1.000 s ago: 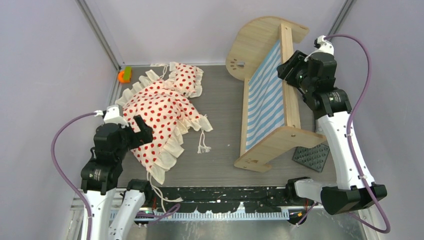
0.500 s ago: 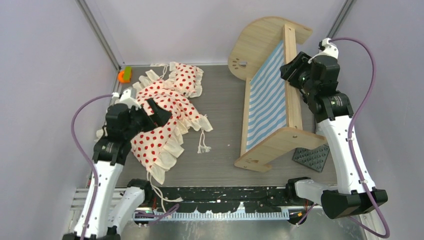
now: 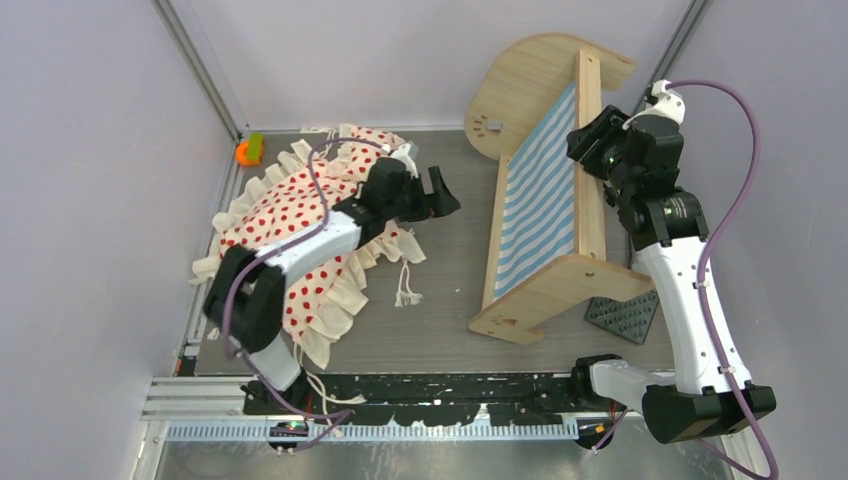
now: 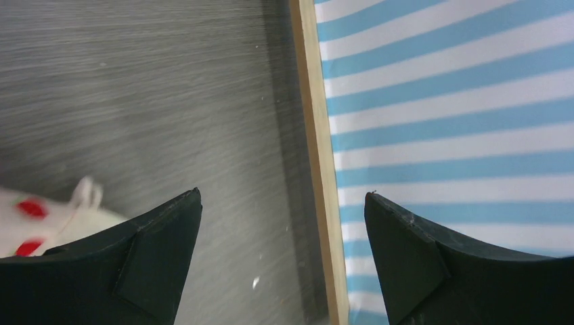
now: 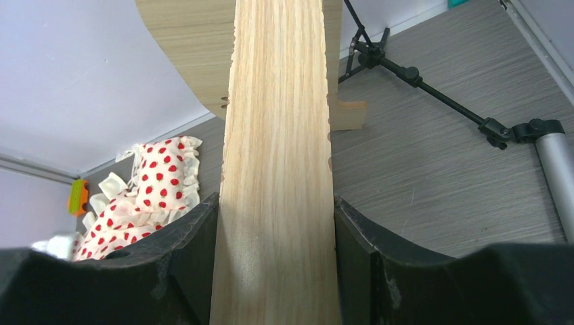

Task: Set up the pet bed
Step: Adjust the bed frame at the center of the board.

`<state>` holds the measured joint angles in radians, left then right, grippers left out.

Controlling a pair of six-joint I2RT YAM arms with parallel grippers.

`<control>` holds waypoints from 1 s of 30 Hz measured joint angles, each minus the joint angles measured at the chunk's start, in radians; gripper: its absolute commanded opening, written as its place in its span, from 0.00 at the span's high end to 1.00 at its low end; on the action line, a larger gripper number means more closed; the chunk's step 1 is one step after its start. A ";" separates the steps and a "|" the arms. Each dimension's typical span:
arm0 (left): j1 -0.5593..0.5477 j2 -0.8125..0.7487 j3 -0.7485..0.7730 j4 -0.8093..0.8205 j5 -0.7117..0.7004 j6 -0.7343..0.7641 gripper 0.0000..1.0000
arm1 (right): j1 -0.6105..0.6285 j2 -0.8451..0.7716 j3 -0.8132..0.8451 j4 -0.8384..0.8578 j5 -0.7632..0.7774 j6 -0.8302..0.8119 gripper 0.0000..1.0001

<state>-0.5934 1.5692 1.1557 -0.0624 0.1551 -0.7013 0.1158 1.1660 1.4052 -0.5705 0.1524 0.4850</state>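
Observation:
The pet bed (image 3: 540, 200) stands tipped up on its side, its blue-white striped mattress facing left and its rounded end boards (image 3: 548, 288) on the table. My right gripper (image 3: 584, 150) is shut on the bed's upper side rail (image 5: 277, 135); both fingers (image 5: 193, 244) press against the wood. My left gripper (image 3: 446, 194) is open, reaching right over the table just short of the lower side rail (image 4: 317, 156). Nothing is between its fingers (image 4: 159, 250). The cream red-dotted bedding (image 3: 300, 225) and a matching pillow (image 3: 375, 152) lie crumpled at the left.
An orange and green object (image 3: 248, 150) sits in the far left corner. A dark studded mat (image 3: 625, 312) lies under the bed's near right end. A black tripod stand (image 5: 433, 88) is behind the bed. Walls close in left, right and back.
My left arm has swung from the bedding's left side across to the right, toward the bed. The right gripper has shifted the bed slightly further right.

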 measured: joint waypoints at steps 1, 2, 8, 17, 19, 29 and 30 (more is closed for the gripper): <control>-0.002 0.063 0.022 0.042 0.009 -0.012 0.09 | 0.000 -0.001 -0.002 0.002 0.000 0.000 0.95; -0.003 0.114 0.041 0.072 0.016 -0.025 0.09 | 0.000 -0.002 -0.003 0.003 0.000 0.000 0.95; -0.031 0.411 0.185 0.218 0.055 -0.084 0.11 | -0.001 -0.005 -0.010 0.013 0.002 0.003 0.95; -0.102 0.620 0.272 0.441 0.118 -0.214 0.21 | -0.002 -0.010 -0.014 0.016 0.002 0.003 0.95; -0.114 0.658 0.290 0.469 0.129 -0.241 0.25 | -0.002 -0.012 -0.015 0.016 0.003 0.003 0.95; -0.131 0.737 0.323 0.554 0.152 -0.333 0.65 | -0.002 -0.014 -0.016 0.017 0.003 0.003 0.95; -0.131 0.739 0.323 0.563 0.153 -0.342 0.69 | -0.002 -0.014 -0.017 0.018 0.003 0.003 0.95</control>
<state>-0.7242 2.3077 1.4788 0.5007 0.3080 -1.0435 0.1135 1.1515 1.3880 -0.5529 0.1551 0.4885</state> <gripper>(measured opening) 0.420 0.581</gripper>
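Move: The bed frame stands tilted, its low rail running fore and aft. The stretch the left hand goes for lies about 17 cm to its right, 5 cm ahead and 12 cm below. The striped cloth's middle is some 25 cm right, 2 cm back and about level in height. The white tassel lies roughly 6 cm left, 4 cm back and 19 cm below. From the right hand, that low stretch is about 16 cm left, 4 cm ahead and 28 cm below. Sweeping about 17 cm to the right and sinking some 12 cm, with 5 cm of forward reach at the start, the left hand comes down over the low rail and slows. Its wrist rolls its left side down some 20 degrees and tips lower while the fingers close from wide open to under half, one either side of the rail. The right hand stays put, keeping its pinch on the high rail. ##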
